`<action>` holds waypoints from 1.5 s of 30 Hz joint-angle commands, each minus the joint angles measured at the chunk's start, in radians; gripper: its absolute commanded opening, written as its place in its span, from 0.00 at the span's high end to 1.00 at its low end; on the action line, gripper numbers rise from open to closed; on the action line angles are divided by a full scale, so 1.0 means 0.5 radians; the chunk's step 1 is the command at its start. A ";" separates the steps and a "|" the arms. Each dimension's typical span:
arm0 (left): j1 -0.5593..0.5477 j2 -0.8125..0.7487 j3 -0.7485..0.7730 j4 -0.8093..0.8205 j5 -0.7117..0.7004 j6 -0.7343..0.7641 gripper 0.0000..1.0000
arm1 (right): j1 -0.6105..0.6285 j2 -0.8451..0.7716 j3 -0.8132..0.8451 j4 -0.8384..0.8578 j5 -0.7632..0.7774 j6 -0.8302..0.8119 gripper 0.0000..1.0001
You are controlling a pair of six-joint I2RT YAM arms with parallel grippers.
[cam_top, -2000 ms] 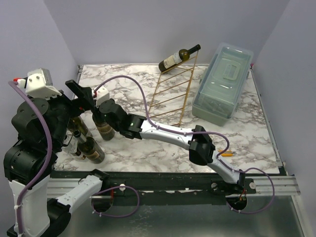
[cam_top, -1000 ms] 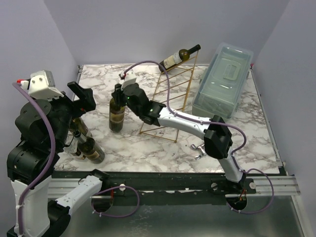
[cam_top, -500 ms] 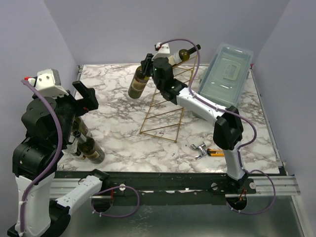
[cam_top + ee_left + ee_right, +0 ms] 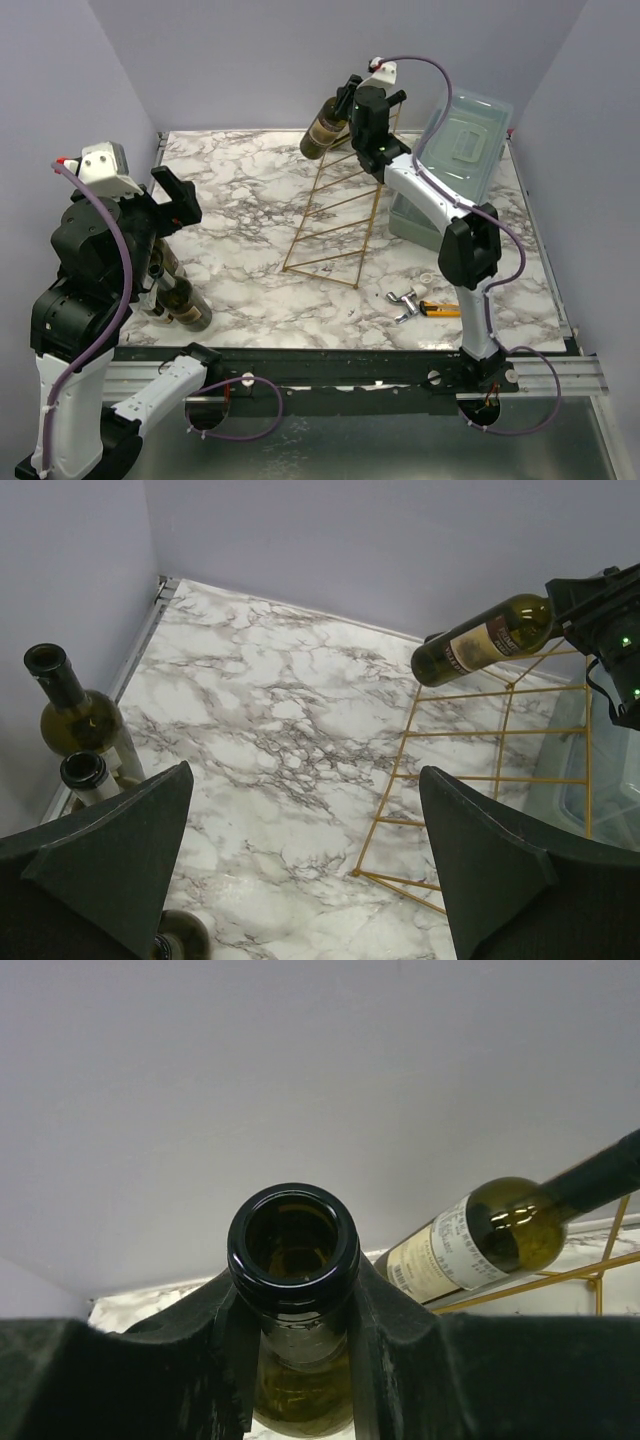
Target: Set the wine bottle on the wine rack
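My right gripper [image 4: 295, 1305] is shut on the neck of a dark green wine bottle [image 4: 292, 1240], whose open mouth faces the wrist camera. In the top view this bottle [image 4: 325, 128] hangs tilted, base to the left, level with the top of the gold wire wine rack [image 4: 318, 277], with the right gripper [image 4: 352, 105] to its right. A second bottle [image 4: 470, 1245] with a pale label lies across the rack's top rung, just to the right. My left gripper [image 4: 305, 880] stands open and empty, high over the table's left side.
Some more bottles [image 4: 175, 300] stand at the table's left edge under the left arm. A pale blue-grey plastic box [image 4: 455, 160] lies right of the rack. A small metal clip [image 4: 405, 300] and an orange cutter [image 4: 440, 308] lie near the front right.
The right arm has carried the bottle from the table's left-middle up and right to the rack's top, tipping it from upright to slanted. The left arm has shifted only slightly.
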State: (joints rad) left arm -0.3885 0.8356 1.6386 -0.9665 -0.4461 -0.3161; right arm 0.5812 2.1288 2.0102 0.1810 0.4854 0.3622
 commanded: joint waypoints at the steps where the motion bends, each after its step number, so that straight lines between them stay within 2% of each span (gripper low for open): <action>1: -0.011 -0.018 -0.009 0.025 0.003 -0.030 0.04 | -0.066 0.045 0.132 0.214 0.040 0.130 0.99; 20: -0.011 -0.033 -0.054 0.034 -0.007 -0.062 0.04 | -0.169 0.250 0.253 0.221 0.118 0.161 0.99; 45: -0.011 -0.043 -0.056 0.037 -0.047 -0.034 0.04 | -0.265 0.338 0.138 0.195 0.145 0.435 0.99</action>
State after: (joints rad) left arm -0.3885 0.8246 1.6203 -0.9657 -0.4465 -0.3367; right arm 0.4557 2.2990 2.0701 0.1780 0.5350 0.5262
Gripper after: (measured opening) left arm 0.964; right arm 0.349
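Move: The right hand holds a wine bottle by the neck. The free neck rest on the wine rack, next to the bottle already racked, lies about 7 cm ahead, 9 cm to the right and 13 cm down. That racked bottle's middle is some 12 cm ahead, 5 cm right and 15 cm below; the lidded box sits 26 cm right, 4 cm back and 24 cm below. From the idle left hand, the rest is about 45 cm ahead, 40 cm right, 24 cm below. Down, forward and to the right, the right hand carries the tilted bottle in over the rack towards the spot beside the racked bottle, sinking about 8 cm and going some 6 cm each forward and right. It starts briskly and then eases, the wrist turning some 10 degrees clockwise with a slight downward tip; the fingers keep their hold on the neck. ##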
